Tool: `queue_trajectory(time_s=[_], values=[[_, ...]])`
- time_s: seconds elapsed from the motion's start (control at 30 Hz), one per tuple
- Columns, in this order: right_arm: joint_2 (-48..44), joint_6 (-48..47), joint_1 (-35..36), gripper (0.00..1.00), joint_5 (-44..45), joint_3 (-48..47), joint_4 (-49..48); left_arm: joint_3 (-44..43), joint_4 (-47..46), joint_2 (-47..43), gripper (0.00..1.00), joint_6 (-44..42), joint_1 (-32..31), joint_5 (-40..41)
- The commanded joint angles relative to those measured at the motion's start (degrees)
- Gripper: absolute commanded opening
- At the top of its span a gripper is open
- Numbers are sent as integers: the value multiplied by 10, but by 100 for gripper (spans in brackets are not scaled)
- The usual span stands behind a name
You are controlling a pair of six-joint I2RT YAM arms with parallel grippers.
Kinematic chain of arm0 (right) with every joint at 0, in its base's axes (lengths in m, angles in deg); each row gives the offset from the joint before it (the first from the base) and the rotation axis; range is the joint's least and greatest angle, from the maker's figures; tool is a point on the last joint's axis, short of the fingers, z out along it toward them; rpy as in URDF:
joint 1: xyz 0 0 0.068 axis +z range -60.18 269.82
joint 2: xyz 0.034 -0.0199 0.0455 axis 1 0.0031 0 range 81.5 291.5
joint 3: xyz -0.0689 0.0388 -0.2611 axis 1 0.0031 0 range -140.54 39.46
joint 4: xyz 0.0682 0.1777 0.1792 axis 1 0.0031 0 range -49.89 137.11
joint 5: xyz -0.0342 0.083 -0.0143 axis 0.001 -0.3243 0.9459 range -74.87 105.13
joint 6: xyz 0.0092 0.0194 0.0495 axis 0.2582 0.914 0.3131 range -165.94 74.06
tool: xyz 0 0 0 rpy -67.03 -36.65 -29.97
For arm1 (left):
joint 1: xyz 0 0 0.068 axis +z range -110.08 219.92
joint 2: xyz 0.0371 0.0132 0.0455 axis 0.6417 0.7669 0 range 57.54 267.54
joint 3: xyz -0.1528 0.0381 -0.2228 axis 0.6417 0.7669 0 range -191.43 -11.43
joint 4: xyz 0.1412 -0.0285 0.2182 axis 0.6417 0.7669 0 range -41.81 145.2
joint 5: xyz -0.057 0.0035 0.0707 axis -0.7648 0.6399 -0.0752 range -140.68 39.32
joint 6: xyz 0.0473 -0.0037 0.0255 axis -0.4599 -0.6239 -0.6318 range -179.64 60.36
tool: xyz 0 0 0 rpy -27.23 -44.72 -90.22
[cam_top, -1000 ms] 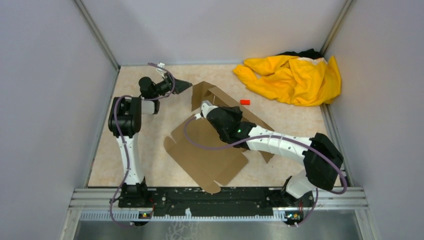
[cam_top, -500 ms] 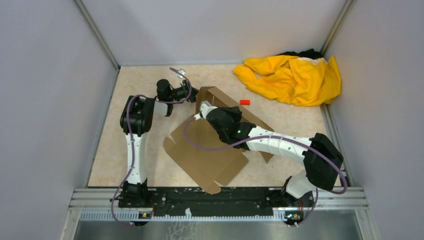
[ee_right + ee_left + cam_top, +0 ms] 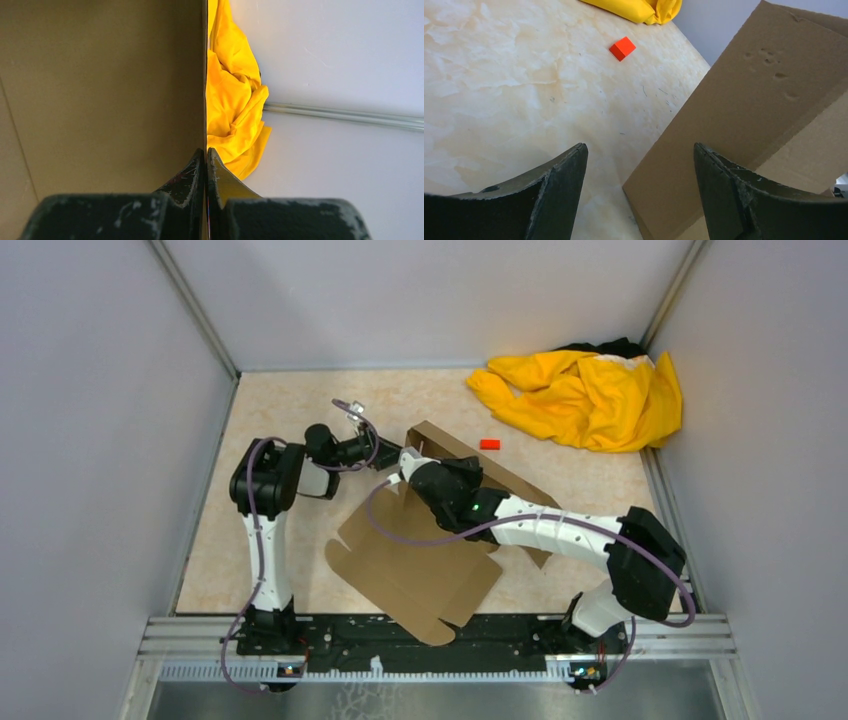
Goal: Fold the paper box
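Observation:
The paper box (image 3: 410, 565) is a brown cardboard sheet lying partly flat in the middle of the table. Its far panel (image 3: 445, 445) is raised. My right gripper (image 3: 412, 462) is shut on the thin edge of that raised panel (image 3: 100, 90), which runs straight between its fingers (image 3: 197, 167). My left gripper (image 3: 385, 448) is open just left of the panel's end. In the left wrist view the panel's brown outer face (image 3: 749, 100) stands ahead and to the right, its lower corner between the spread fingers (image 3: 569, 170), which hold nothing.
A yellow cloth (image 3: 585, 395) is bunched in the far right corner, also in the right wrist view (image 3: 230, 100). A tiny red block (image 3: 489, 444) lies on the table just beyond the box (image 3: 622, 48). Grey walls close in the table on three sides.
The left arm has swung right and nearer, bringing its open gripper up to the raised panel's end. The box's flat part has shifted slightly toward the near edge. The right gripper keeps its grip.

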Motion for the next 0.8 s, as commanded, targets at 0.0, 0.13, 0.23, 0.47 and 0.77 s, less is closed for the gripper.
queue_trajectory(time_s=[0.0, 0.13, 0.23, 0.47, 0.77], values=[[-9, 1, 21, 0, 24, 6, -14, 30, -91, -23, 84, 18, -3, -26], [-5, -7, 35, 0, 39, 10, -19, 59, -133, -27, 85, 35, -2, -29], [-2, -13, 48, 0, 52, 15, -24, 81, -155, -32, 85, 42, 1, -27], [0, -15, 74, 0, 73, 21, -27, 132, -212, -49, 86, 63, 13, -31], [-3, 3, 92, 0, 85, 36, -17, 195, -274, -61, 86, 83, 15, -19]])
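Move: The box's left end flap stands just to the right of the open left hand, about 4 cm right and 3 cm back, its middle about 2 cm higher; the red block lies some 20 cm right and 5 cm ahead, 7 cm lower. The right hand already grips the box's top strip; from it the end flap is about 14 cm left, 7 cm ahead and 10 cm lower, and the near panel roughly 15 cm left, 14 cm back, 20 cm lower. Both hands draw back towards the robot's base together: the right keeps its closed pinch on the top strip and pulls it about 3.5 cm back and 1 cm left, rolling its left side down by some 5 to 10 degrees. The left, fingers still wide open and pointing right, travels about 6 cm back and 2 cm left at a nearly steady height, its rear finger staying against the outer face of the end flap as the hand follows the box. ##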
